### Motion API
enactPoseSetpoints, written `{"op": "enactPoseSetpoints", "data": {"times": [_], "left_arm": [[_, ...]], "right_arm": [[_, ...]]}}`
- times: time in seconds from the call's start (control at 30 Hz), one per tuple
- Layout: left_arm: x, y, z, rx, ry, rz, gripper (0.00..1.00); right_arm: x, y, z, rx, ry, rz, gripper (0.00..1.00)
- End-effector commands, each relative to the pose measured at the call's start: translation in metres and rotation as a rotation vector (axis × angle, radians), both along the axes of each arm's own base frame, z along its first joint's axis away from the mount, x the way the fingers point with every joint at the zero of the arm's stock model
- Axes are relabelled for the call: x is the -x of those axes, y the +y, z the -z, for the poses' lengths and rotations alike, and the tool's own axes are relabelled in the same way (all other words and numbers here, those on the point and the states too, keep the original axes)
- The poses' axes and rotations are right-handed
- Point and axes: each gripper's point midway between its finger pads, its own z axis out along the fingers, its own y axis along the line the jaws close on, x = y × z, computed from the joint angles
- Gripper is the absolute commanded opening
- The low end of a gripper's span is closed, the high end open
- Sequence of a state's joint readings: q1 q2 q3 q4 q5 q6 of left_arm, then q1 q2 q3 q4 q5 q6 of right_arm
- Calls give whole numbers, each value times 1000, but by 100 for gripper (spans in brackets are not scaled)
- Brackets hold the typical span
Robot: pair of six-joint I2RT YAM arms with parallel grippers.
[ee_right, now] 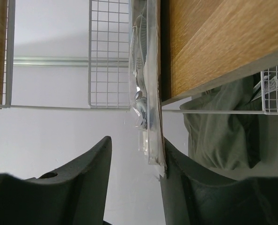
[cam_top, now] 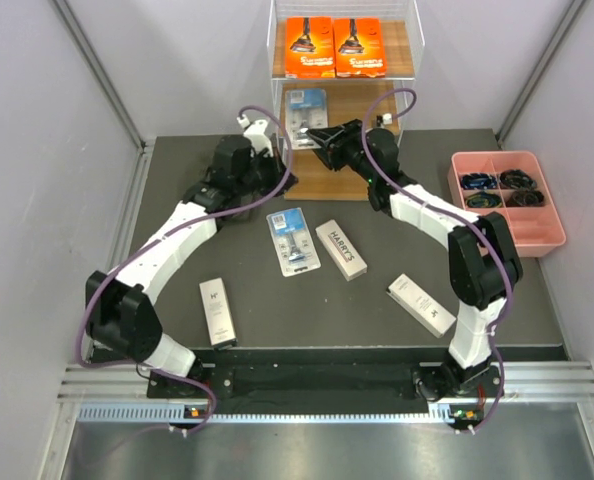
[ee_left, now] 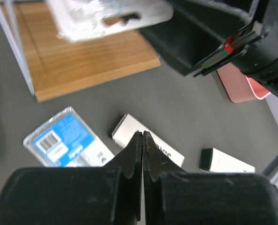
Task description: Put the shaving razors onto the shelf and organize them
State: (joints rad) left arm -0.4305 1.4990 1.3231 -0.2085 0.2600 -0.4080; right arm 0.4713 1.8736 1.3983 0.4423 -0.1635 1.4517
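The shelf stands at the back with two orange razor boxes on its top tier. A blue blister pack lies on the middle tier. My right gripper is at that pack's near edge. In the right wrist view the right gripper is open. The clear pack leans on one finger, with a wide gap to the other. My left gripper is shut on nothing, above the table in front of the shelf. Below it lie another blister pack and a white box.
On the table lie the blister pack and three white boxes: one in the middle, one front left, one front right. A pink compartmented tray sits at the right. The shelf's bottom wooden tier juts forward.
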Motion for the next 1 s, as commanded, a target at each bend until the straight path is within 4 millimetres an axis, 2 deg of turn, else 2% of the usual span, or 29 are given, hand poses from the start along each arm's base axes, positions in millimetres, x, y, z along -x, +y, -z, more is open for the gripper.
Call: {"op": "enactPoseSetpoints", "data": {"times": [0.0, 0.1, 0.33, 0.37, 0.57, 0.97], "left_arm": [[-26, -17, -28, -38, -187, 15, 0], [-35, -24, -23, -100, -245, -5, 0], [-66, -26, -28, -118, -325, -101, 0], [-72, -21, -30, -129, -338, -142, 0], [-92, -22, -26, -137, -347, -210, 0], [-111, -25, -31, -98, -348, -277, 0]], "right_arm": [[-5, -2, -28, -34, -60, -22, 44], [-3, 0, -28, -35, -58, -36, 45], [-2, -1, -28, -33, -51, -52, 46], [0, -1, -30, -34, -54, -59, 46], [0, -6, -26, -31, -47, -56, 47], [8, -6, -21, -25, -37, -78, 47]]}}
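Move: The blister razor pack on the middle shelf board has its middle about 18 cm ahead of the left hand and 3 cm to its right, nearly level; its near edge is only some 9 cm ahead. The left orange box lies roughly 22 cm higher, 18 cm ahead and 4 cm right. On the table 25 cm below, the second blister pack is about 4 cm back and 1 cm right, HARRY'S box 6 cm back and 11 cm right. From the right hand, the shelf pack's middle is some 7 cm ahead and 2 cm left. The left hand brings its shut fingertips up against the near edge of the razor pack, just left of the right gripper, reaching about 10 cm forward and slightly to the right with a small dip on the way, while the wrist tips down some 15 degrees and turns counter-clockwise. The right hand stays at the pack's near end, its part-open fingers still around it. ##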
